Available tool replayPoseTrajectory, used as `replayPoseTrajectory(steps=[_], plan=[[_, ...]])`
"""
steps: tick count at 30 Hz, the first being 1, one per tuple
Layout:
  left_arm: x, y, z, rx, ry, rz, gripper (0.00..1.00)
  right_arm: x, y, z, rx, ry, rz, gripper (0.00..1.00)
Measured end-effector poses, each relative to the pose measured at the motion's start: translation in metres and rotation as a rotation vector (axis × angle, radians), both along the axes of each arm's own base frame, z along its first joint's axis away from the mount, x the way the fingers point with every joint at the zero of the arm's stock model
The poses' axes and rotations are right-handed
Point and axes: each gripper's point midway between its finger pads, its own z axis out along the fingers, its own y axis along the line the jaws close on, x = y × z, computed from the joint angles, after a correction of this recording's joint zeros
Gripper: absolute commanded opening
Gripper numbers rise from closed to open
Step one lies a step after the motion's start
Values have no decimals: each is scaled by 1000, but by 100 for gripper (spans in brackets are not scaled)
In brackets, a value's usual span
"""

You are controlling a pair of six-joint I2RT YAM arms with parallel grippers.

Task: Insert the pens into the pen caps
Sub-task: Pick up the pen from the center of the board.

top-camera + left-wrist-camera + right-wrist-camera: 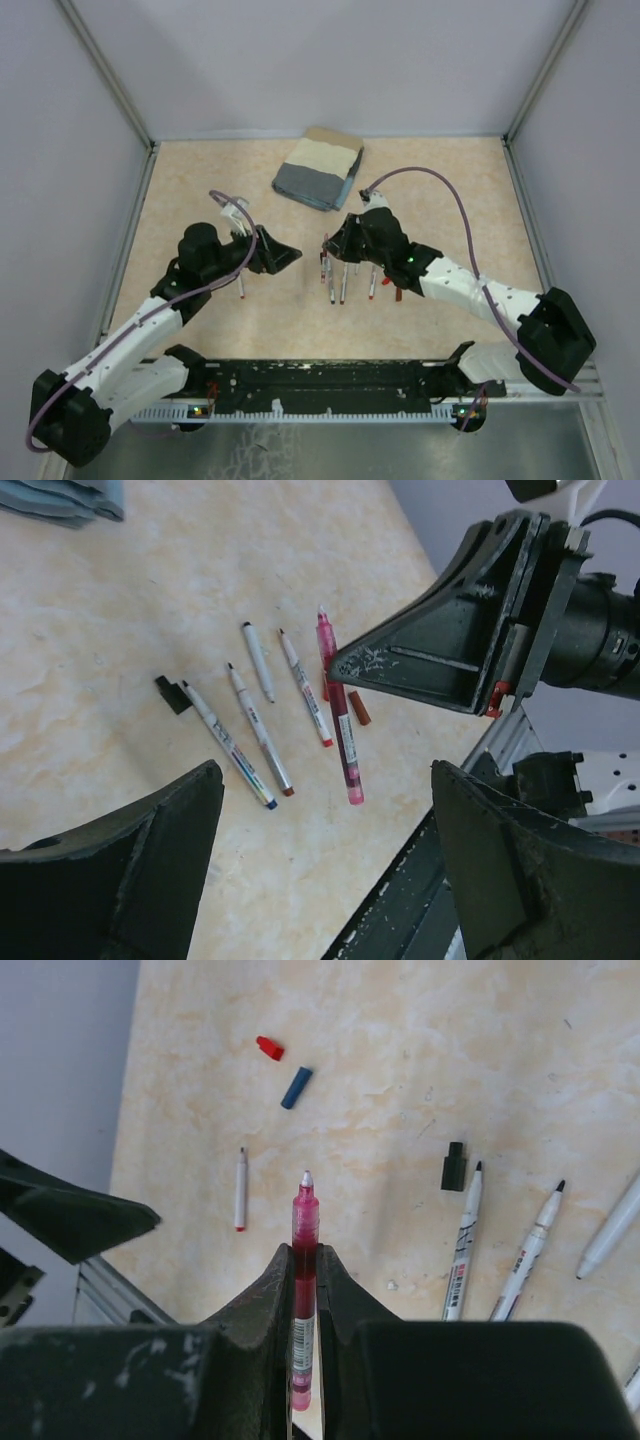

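My right gripper (306, 1260) is shut on a translucent red pen (305, 1222), whose bare tip points away past the jaws. In the left wrist view this red pen (341, 715) sits clamped in the right gripper (336, 666), high over the table. Several white pens (258, 730) lie side by side next to it. A black cap (454, 1166), a blue cap (296, 1087) and a red cap (269, 1048) lie loose, and a brown-red cap (358, 708) rests by the red pen. My left gripper (288, 258) stands wide open and empty, facing the right one.
A folded grey and beige cloth (318, 167) lies at the back of the table. One white pen with a red end (240, 1190) lies apart, under the left arm (243, 285). A black rail (330, 378) runs along the near edge.
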Motion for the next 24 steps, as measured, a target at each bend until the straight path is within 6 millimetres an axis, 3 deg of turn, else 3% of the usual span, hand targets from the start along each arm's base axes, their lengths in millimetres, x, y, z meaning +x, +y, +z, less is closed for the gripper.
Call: replayPoseTrajectory(steps=[4, 12, 21, 24], plan=[[-9, -21, -6, -25, 13, -64, 86, -1, 4, 16, 72, -24, -4, 4], [-11, -41, -11, -64, 22, -109, 81, -1, 13, 39, 162, -54, 16, 4], [-15, -61, -18, -82, 37, -163, 49, -5, 23, 56, 237, -68, 59, 4], [-15, -64, -19, -86, 38, -174, 44, -7, 26, 58, 251, -68, 75, 4]])
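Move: The pink pen, already pinched in the right gripper with its nib forward, has its middle about 9 cm to the left hand's right, nearly level fore and aft, and some 7 cm lower. On the table 21 cm below the left hand, the black cap is 5 cm ahead and 8 cm right, and the nearest white pen 1 cm back and 10 cm right. For the right hand, the left gripper waits 9 cm left, 1 cm back and 4 cm higher. The pink pen is lifted about 6 cm and drawn a little left towards the left gripper, the right hand keeping its pinch while its left side tips up some 15 degrees. The left hand comes right about 6.5 cm to the pen's rear half, sinking slightly, turning a little clockwise and closing its fingers from wide to half open. ##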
